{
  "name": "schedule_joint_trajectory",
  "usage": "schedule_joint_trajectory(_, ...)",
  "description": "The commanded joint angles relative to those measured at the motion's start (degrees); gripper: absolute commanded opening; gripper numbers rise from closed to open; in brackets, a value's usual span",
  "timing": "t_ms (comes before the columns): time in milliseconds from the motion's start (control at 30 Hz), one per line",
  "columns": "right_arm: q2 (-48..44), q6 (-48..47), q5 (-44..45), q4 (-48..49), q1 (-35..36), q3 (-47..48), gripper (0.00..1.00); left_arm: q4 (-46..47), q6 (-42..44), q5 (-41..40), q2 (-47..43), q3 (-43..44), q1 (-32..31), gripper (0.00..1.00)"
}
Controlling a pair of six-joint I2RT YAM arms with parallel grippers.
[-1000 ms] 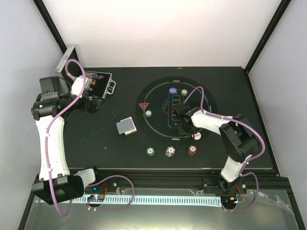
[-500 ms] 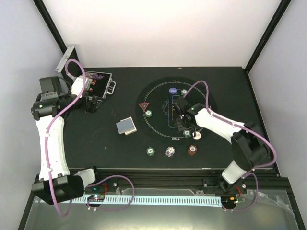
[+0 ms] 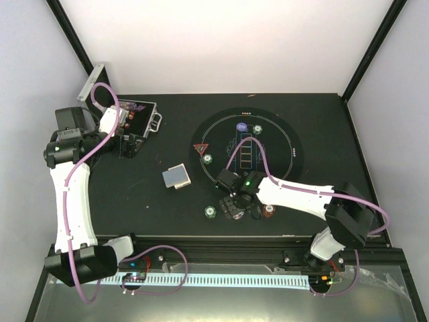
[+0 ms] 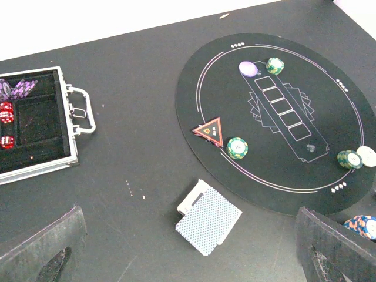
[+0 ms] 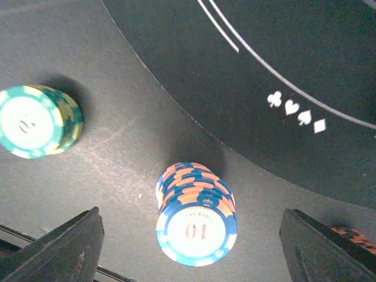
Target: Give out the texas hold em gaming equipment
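A blue-and-orange chip stack (image 5: 195,220) stands on the table just off the round mat (image 5: 264,53). My right gripper (image 5: 191,238) is open and straddles it, with a gap on both sides. From above, the right gripper (image 3: 238,205) hides this stack. A green stack (image 5: 38,120) stands to its left and a brown-red stack (image 3: 269,210) to its right. The card deck (image 4: 208,220), grey-blue backs up, lies left of the mat. My left gripper (image 4: 188,252) hangs open high above it, empty, and shows beside the case as left gripper (image 3: 127,146).
The open silver case (image 3: 137,117) with chips and dice sits at the back left. On the mat (image 3: 288,134) lie a red triangle marker (image 3: 200,148), green chips (image 3: 208,159), a purple-white chip (image 3: 241,127) and a green stack (image 4: 350,158) beside a white chip (image 4: 367,155).
My right arm has swung from the mat's right side to the front edge, over the blue-and-orange stack, and its jaws have spread wider. The left arm has not moved.
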Motion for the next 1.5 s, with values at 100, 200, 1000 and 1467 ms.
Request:
schedule_joint_trajectory(100,2.8,1.9,-1.9,2.2,0.9,-1.7,0.81,0.2,0.0,0.9,-0.2,1.7,0.4,0.99)
schedule_joint_trajectory(200,3.4,1.7,-1.0,2.4,0.9,-2.1,0.79,0.1,0.1,0.8,-0.5,1.8,0.3,0.99)
schedule_joint_trajectory(1000,4.8,1.4,0.8,3.1,0.8,-3.0,0.49,0.0,0.0,0.8,-0.7,1.8,0.3,0.99)
schedule_joint_trajectory(1467,3.9,1.1,1.1,1.1,0.8,-0.8,0.33,-0.1,0.0,1.2,-0.9,1.3,0.3,0.99)
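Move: The blue-and-orange chip stack stands almost beneath the right hand, its middle about 1 cm back, 1 cm to the right and some 5 cm down. The green stack is about 9 cm to the left of it and the red stack about 10 cm to its right, both level with it, while the green chips already dealt onto the mat lie about 10 cm ahead and 10 cm right of the hand. From the left hand the blue-and-orange stack lies roughly 13 cm back, 32 cm right and 30 cm below. The right hand sinks about 4 cm onto the blue-and-orange stack, easing roughly 1 cm back and slightly right as it goes, its open fingers pointing down and already narrowing on the way, until one pad stands on either side of the upper chips. There it stays at that height and closes from wide open to a bit under half, pinching the upper part of the stack between both pads, the grip tightening at the end as the hand just starts to ease up by less than half a centimetre. ##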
